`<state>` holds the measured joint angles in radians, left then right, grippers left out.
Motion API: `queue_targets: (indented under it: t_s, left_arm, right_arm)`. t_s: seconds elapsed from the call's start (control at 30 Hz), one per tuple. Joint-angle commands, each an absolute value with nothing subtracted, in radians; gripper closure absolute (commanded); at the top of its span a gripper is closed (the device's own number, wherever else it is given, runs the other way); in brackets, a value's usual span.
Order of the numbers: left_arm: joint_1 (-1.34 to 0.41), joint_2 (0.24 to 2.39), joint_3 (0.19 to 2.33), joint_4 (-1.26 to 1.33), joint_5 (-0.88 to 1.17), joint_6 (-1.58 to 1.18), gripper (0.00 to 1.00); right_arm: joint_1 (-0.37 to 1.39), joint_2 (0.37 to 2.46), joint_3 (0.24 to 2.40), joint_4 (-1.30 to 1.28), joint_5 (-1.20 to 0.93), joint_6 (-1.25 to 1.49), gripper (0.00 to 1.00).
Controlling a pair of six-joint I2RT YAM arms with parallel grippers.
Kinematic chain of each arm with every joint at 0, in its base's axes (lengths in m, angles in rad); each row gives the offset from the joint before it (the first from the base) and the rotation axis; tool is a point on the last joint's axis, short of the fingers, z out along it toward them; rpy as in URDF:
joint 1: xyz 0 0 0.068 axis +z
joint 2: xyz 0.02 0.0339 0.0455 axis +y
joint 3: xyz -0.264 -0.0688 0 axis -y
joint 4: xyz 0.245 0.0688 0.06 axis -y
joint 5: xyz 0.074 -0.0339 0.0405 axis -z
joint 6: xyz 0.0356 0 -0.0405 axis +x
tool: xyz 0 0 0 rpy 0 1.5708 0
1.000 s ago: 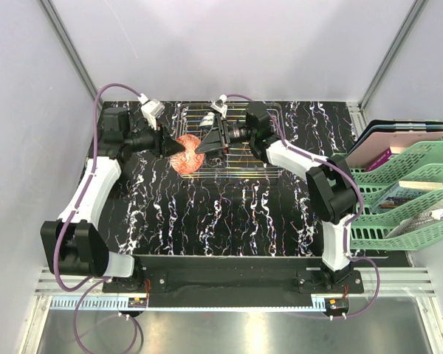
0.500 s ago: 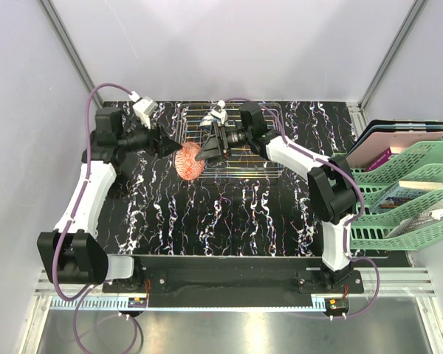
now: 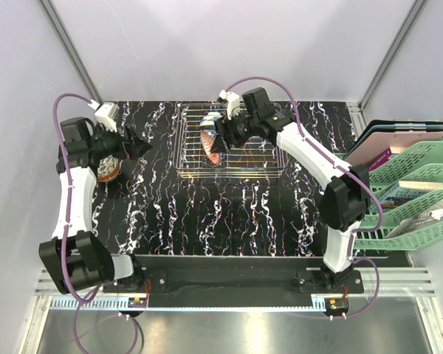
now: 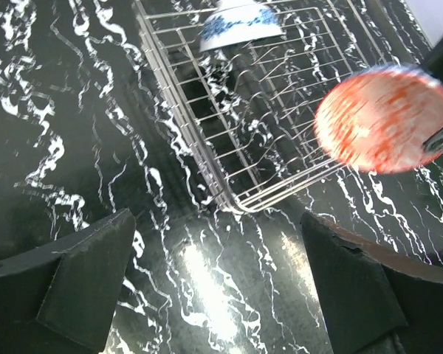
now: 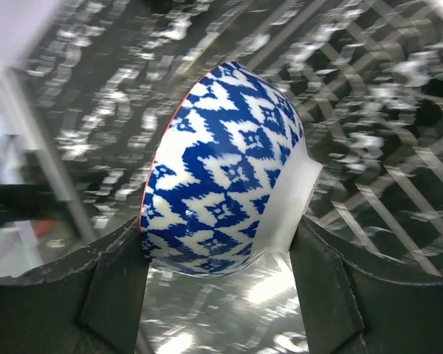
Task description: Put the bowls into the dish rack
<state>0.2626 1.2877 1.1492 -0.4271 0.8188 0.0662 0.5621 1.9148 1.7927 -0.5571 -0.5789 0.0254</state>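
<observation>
My right gripper [image 3: 216,144] is shut on a bowl [image 3: 213,141] that is red-orange inside and blue-and-white patterned outside. It holds the bowl tilted on edge over the left part of the wire dish rack [image 3: 258,151]. In the right wrist view this bowl [image 5: 229,177] sits clamped between the fingers, rack wires [image 5: 399,169] behind it. The left wrist view shows its red inside [image 4: 384,118] above the rack [image 4: 229,147]. A second blue-and-white bowl [image 4: 240,26] lies at the rack's far end. My left gripper [image 3: 138,145] stands open and empty, left of the rack.
A round orange-patterned thing [image 3: 107,169], probably another bowl, lies partly hidden under my left wrist near the table's left edge. Green stacked trays [image 3: 406,199] with papers stand at the right. Grey walls close in the table at the back and both sides.
My left gripper opened, let go of the red bowl and drew back to the left. The right gripper carried the bowl away to the right, over the rack.
</observation>
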Motion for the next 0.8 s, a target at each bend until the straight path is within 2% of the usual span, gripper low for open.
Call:
queue_targets:
  t_s: [0.0,0.27,0.77]
  left_arm:
    - [0.305,1.241,1.115,-0.414,0.876,0.086,0.01]
    - [0.380,1.230,1.065,-0.414,0.920,0.097,0.01]
    - [0.480,1.272,1.031,-0.380,0.893,0.086,0.01]
  right_arm:
    - [0.561,1.842,1.868,-0.624,-0.350,-0.204,0.79]
    - [0.561,1.887,1.876,-0.623,-0.109,-0.431,0.79]
    - [0.591,2.019,1.944,-0.612,-0.077,-0.560,0.80]
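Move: The right hand already holds the zigzag bowl above the dish rack; the free spot for it lies about 8 cm ahead, 6 cm right and some 13 cm below. The racked blue-flowered bowl stands about 8 cm ahead, 2 cm left and 12 cm below; the dish rack's middle is 2 cm ahead, 4 cm right, 16 cm down. From the open left hand, the patterned bowl lies some 12 cm left, 7 cm back and 20 cm below. Right hand swings the held bowl 10 cm forward-right, then lower, tilting some 40 degrees; open left nears patterned bowl. ##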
